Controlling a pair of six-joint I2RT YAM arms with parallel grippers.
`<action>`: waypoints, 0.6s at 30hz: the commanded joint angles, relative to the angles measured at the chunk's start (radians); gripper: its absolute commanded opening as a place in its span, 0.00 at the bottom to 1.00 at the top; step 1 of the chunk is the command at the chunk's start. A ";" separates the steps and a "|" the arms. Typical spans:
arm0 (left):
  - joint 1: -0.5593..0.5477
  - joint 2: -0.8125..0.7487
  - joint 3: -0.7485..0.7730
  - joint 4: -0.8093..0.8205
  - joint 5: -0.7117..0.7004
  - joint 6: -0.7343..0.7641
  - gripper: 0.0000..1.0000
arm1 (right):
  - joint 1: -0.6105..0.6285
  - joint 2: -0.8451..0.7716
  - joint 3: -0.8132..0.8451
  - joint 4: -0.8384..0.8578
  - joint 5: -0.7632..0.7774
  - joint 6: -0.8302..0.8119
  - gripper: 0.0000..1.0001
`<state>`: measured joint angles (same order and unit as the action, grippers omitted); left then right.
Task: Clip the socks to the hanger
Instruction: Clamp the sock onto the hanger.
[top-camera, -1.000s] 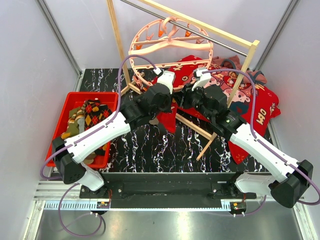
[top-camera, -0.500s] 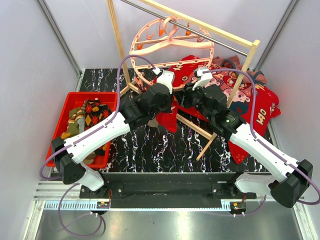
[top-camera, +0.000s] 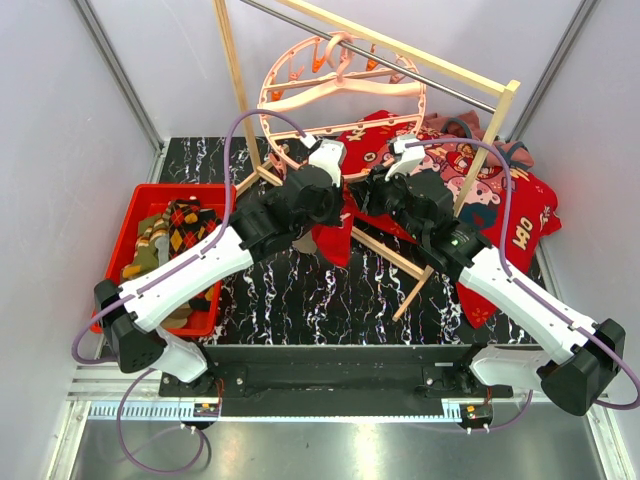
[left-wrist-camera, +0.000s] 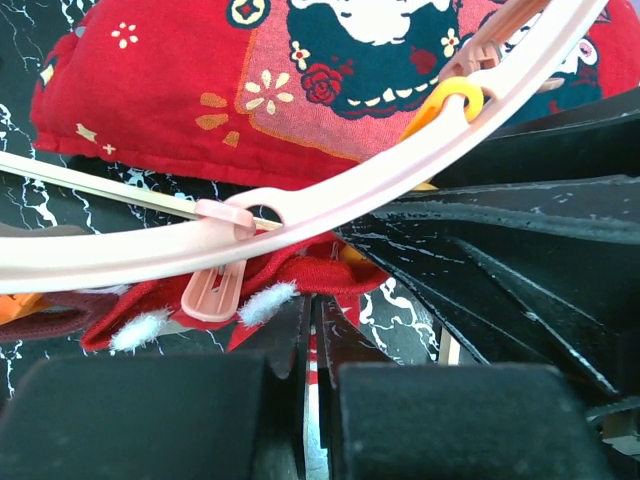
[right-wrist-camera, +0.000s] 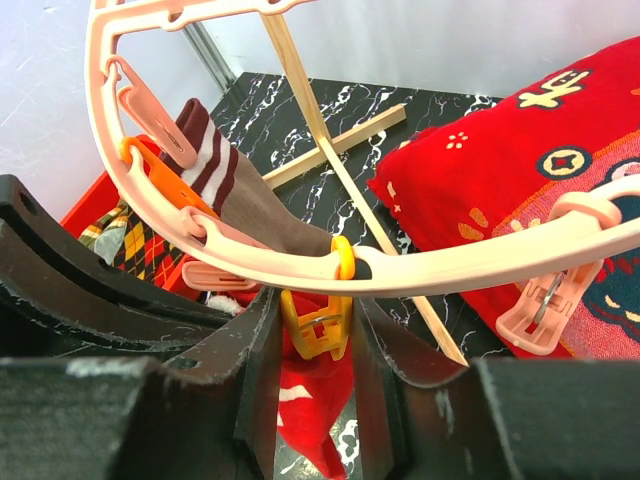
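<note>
The pink ring hanger (top-camera: 268, 100) hangs from the rack's rod. My right gripper (right-wrist-camera: 318, 310) is shut on a yellow clip (right-wrist-camera: 320, 325) that dangles from the ring (right-wrist-camera: 480, 265), with a finger against each side. A red sock (right-wrist-camera: 315, 400) with white marks hangs below that clip. My left gripper (left-wrist-camera: 312, 305) is shut on the red sock's (left-wrist-camera: 330, 270) edge, just under the ring (left-wrist-camera: 350, 195) and beside a pink clip (left-wrist-camera: 212, 292). From above, both grippers (top-camera: 340, 205) (top-camera: 362, 198) meet at the ring's near edge. A brown striped sock (right-wrist-camera: 215, 170) hangs by an orange clip (right-wrist-camera: 160, 170).
A red bin (top-camera: 150, 195) at the left holds more socks (top-camera: 185, 225). The pale wooden rack (top-camera: 385, 255) has crossed feet on the black marble table. A big red cartoon cloth (top-camera: 500, 210) lies behind right. Another pink clip (right-wrist-camera: 540, 310) dangles to the right.
My left arm has shifted slightly left, while the red sock has hardly moved. The right arm has stayed put on the yellow clip.
</note>
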<state>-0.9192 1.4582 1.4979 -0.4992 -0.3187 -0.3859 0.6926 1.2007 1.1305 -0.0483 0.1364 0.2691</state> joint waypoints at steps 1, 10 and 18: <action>-0.003 -0.048 0.013 0.076 0.023 -0.007 0.00 | -0.005 -0.009 -0.006 0.022 -0.026 0.013 0.00; -0.003 -0.104 -0.042 0.151 0.023 -0.005 0.00 | -0.005 -0.007 -0.012 0.028 -0.043 0.027 0.13; -0.003 -0.110 -0.097 0.162 0.010 -0.002 0.00 | -0.007 -0.058 -0.015 0.024 -0.070 0.035 0.66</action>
<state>-0.9192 1.3769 1.4296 -0.4072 -0.3035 -0.3859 0.6926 1.1919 1.1236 -0.0315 0.0879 0.2897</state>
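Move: The red sock's cuff is still pinched in the left hand. The yellow clip, squeezed open in the right fingers, is about 3 cm ahead, 3 cm right and 2 cm above the left hand; the cuff is about 2 cm back, 3 cm left and 2 cm below the right. A pink clip already on the sock is some 3 cm ahead, 4 cm left and 1 cm above the left hand; an orange clip is roughly 5 cm ahead and 9 cm left, 1 cm above. The red sock's cuff is lifted about 2 cm up towards the yellow clip by the left hand, which keeps its shut grip and rolls only some 5 degrees. The right hand barely shifts, easing a little left and back, then spreads its fingers from part-open to over half open and lets go of the clip. ##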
